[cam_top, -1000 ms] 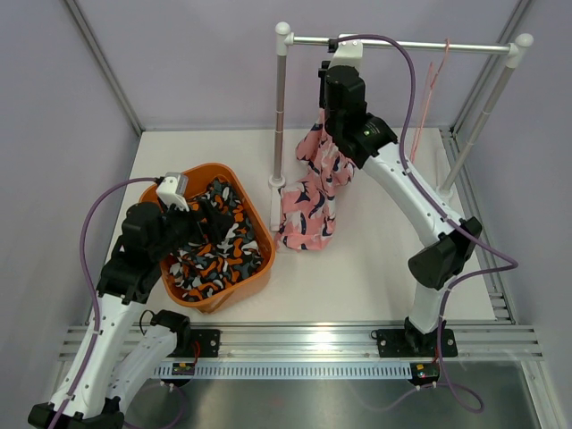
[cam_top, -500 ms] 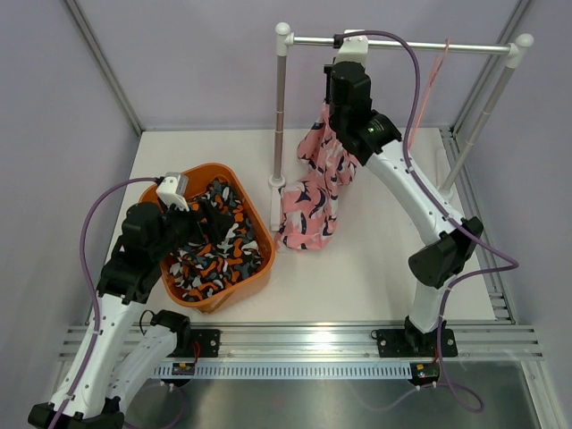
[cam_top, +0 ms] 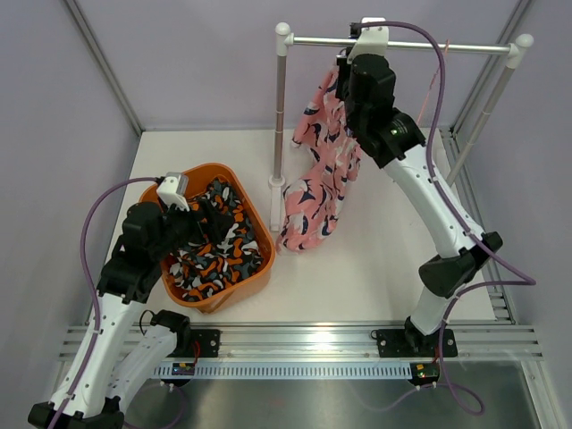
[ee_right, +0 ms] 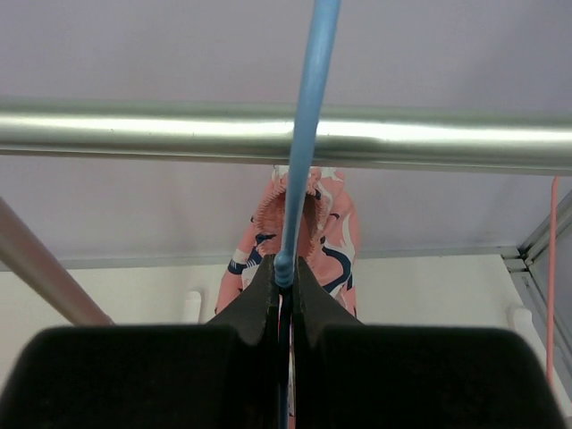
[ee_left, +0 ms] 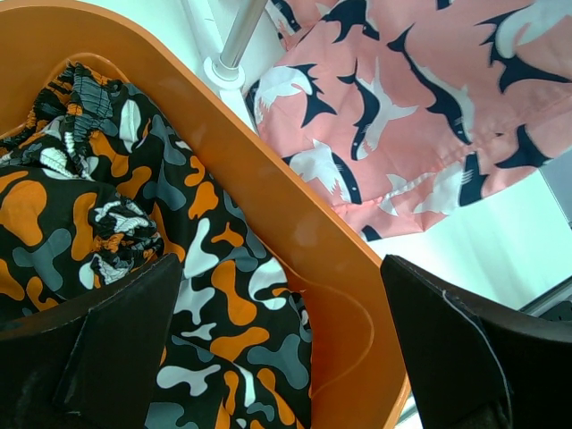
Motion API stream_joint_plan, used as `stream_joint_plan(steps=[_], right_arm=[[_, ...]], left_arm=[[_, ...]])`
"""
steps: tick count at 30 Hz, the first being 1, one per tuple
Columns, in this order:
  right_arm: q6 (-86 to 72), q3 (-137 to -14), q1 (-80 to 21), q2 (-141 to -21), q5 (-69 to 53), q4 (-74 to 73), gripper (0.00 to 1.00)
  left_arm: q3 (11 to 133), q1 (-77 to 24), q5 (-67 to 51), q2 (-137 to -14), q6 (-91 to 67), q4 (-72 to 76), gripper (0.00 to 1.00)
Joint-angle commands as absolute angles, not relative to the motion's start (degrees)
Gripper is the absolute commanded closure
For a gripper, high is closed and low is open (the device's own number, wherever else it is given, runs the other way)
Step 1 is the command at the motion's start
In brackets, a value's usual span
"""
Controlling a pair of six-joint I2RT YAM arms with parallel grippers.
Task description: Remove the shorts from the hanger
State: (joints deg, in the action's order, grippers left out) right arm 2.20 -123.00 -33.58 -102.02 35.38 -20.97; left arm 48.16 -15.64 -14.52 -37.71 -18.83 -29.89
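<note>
Pink shorts [cam_top: 322, 170] with navy and white blotches hang from a blue hanger [ee_right: 304, 134] just below the metal rail [cam_top: 420, 44]. Their lower end drapes onto the table. My right gripper [ee_right: 283, 268] is shut on the blue hanger's wire, right under the rail [ee_right: 134, 134], with the shorts' waistband [ee_right: 332, 223] beyond it. In the top view the right gripper [cam_top: 344, 61] sits high beside the shorts' top. Camouflage shorts [cam_top: 219, 241] lie in the orange basket [cam_top: 228, 295]. My left gripper [ee_left: 281, 313] hangs open over the camouflage shorts [ee_left: 134, 223] and the basket wall [ee_left: 304, 241], holding nothing.
The rack's left pole [cam_top: 280, 116] stands on a white foot [cam_top: 276, 183] between the basket and the pink shorts. A thin pink hanger [cam_top: 433, 76] hangs near the rail's right end. The rack's right pole [cam_top: 483, 116] slants by the table's right edge.
My right gripper has closed on the blue hanger and moved up and to the right toward the rail, lifting the top of the pink shorts. The left arm has not moved.
</note>
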Motion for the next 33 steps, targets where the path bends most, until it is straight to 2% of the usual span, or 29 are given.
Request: stream_joint_plan(steps=[1, 7, 19, 26, 33], right_arm=[[0.7, -124.28, -33.31, -94.85, 33.14, -19.77, 1.0], [-2.72, -121.65, -33.31, -90.71, 29.36, -26.26, 1.0], [-8.26, -99.24, -33.31, -66.48, 16.53, -32.16, 1.0], [-11.95, -90.97, -33.31, -57.31, 11.52, -36.82, 1.0], [-13.97, -88.59, -33.4, -56.6, 9.76, -39.19, 1.0]], left_arm=[[48.43, -15.82, -14.33, -37.97, -17.75, -26.98, 0.01], [49.39, -15.82, -16.87, -38.93, -17.31, -25.84, 0.01], [57.11, -18.71, -24.35, -47.62, -17.67, -23.9, 0.01], [72.04, -32.85, -10.66, -56.84, -16.79, -27.6, 0.01], [75.15, -41.74, -5.89, -64.23, -23.64, -15.22, 0.01]])
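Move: The right gripper still grips the blue hanger, the pink shorts hanging about 5 cm back, 3 cm left and 25 cm below it. The rail is some 3 cm ahead and 4 cm above, straight ahead; on it the empty pink hanger hangs about 19 cm to the right, 2 cm ahead. From the open left gripper the pink shorts lie roughly 18 cm ahead, 24 cm right and 5 cm lower; the basket's middle is 2 cm ahead and 4 cm left, 18 cm below. Keep the right fingers shut on the blue hanger and draw it back from the rail by about 22 cm, a little rightward, rising first over the rail's height and then sinking, while turning the hand some 20 degrees counter-clockwise. Once it is well under way, swing the open left gripper right and up from over the basket, towards the pink shorts, without closing. ##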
